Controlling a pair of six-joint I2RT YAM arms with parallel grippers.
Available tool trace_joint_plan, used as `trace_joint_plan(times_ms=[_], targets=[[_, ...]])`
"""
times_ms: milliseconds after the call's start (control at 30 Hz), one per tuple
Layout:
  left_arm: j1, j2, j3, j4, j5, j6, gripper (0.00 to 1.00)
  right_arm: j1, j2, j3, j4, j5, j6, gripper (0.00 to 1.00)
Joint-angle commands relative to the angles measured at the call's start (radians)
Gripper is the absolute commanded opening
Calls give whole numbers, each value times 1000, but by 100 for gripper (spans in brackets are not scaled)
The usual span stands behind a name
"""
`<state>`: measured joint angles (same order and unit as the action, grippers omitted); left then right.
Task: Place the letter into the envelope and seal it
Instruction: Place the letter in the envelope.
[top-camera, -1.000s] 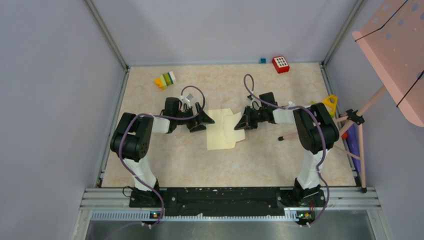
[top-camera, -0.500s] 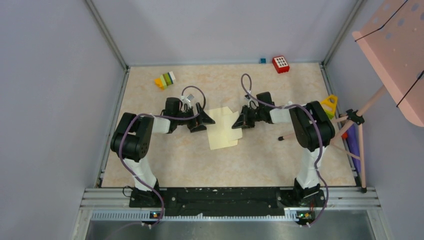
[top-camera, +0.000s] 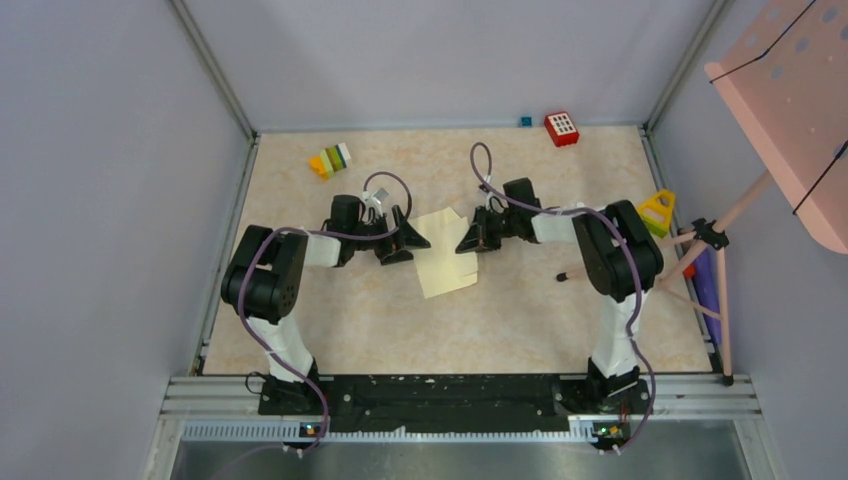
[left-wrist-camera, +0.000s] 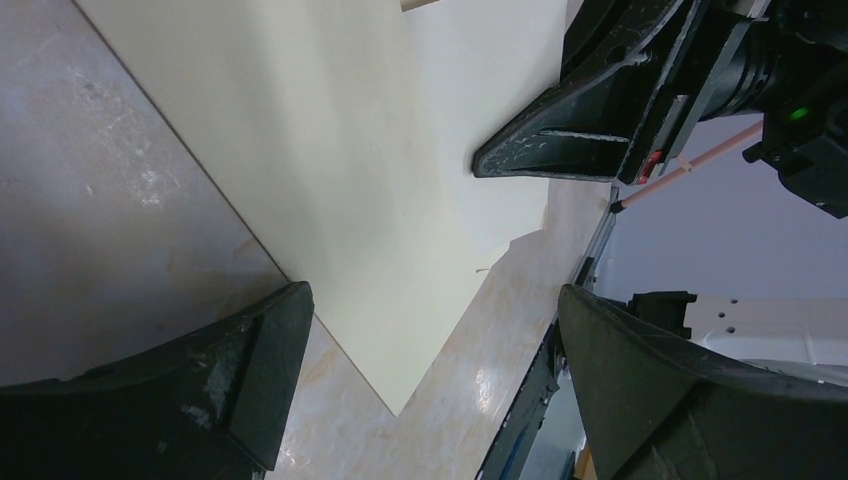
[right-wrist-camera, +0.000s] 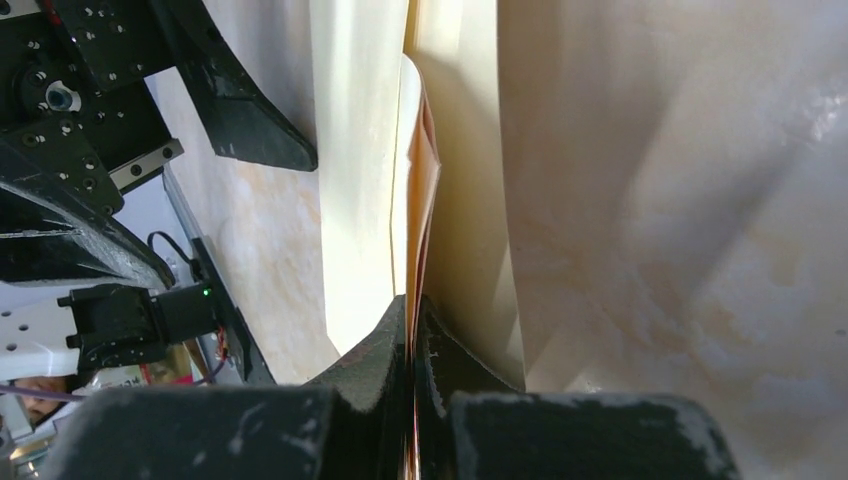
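The pale cream envelope (top-camera: 438, 265) lies flat mid-table, also seen in the left wrist view (left-wrist-camera: 330, 150) and as a bright strip in the right wrist view (right-wrist-camera: 355, 150). My right gripper (top-camera: 468, 243) (right-wrist-camera: 412, 305) is shut on a thin sheet seen edge-on, the letter (right-wrist-camera: 418, 170), whose edge shows at the envelope's right side (top-camera: 467, 264). How far the letter sits inside the envelope is hidden. My left gripper (top-camera: 405, 247) (left-wrist-camera: 432, 300) is open at the envelope's left edge, its jaws apart over a corner of the envelope, holding nothing.
A stack of coloured blocks (top-camera: 330, 160) lies far left, with a red block (top-camera: 561, 128) and a small blue cube (top-camera: 525, 121) by the back wall. A yellow piece (top-camera: 659, 210), a wooden rod (top-camera: 600, 265) and a pink stand on a tripod (top-camera: 775, 90) crowd the right side.
My right gripper has moved left and slightly away with the sheet pinched. The envelope has turned a little. The left arm has stayed still.
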<state>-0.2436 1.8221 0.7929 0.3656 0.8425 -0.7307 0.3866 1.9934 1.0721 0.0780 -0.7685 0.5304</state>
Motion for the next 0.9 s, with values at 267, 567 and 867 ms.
trace_joint_plan(times_ms=[267, 567, 867], targets=[[-3, 6, 28, -49, -53, 61, 99, 50, 53, 106, -52, -1, -92, 0], [22, -2, 32, -77, -75, 93, 98, 50, 14, 146, -156, 72, -196, 46], [26, 0, 42, -97, -83, 110, 98, 48, -38, 187, -276, 197, -272, 56]])
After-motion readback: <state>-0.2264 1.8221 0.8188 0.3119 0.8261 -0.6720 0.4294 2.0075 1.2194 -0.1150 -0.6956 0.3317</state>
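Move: Nearly over its goal, the right hand still pinches the folded letter, whose middle lies level with it and about 1 cm to its left, partly in the envelope. The envelope's middle is roughly 3 cm left of the right hand, 1 cm nearer the base and 2 cm lower; the open left fingertips are about 8 cm to its left, level fore and aft and 3 cm higher. From the left hand, the envelope's middle is some 5 cm right, 1 cm back and 5 cm below. Pushing the letter's last bit towards the envelope, the right hand slides about 2 cm to the left, dipping 1 cm on the way, then opens its fingers from shut to about half and lets go of the letter's pinched edge. While opening it lifts some 1.5 cm, then edges forward and back to the right about 1 cm, the wrist turning a few degrees counter-clockwise and its fingertips tipping up. ##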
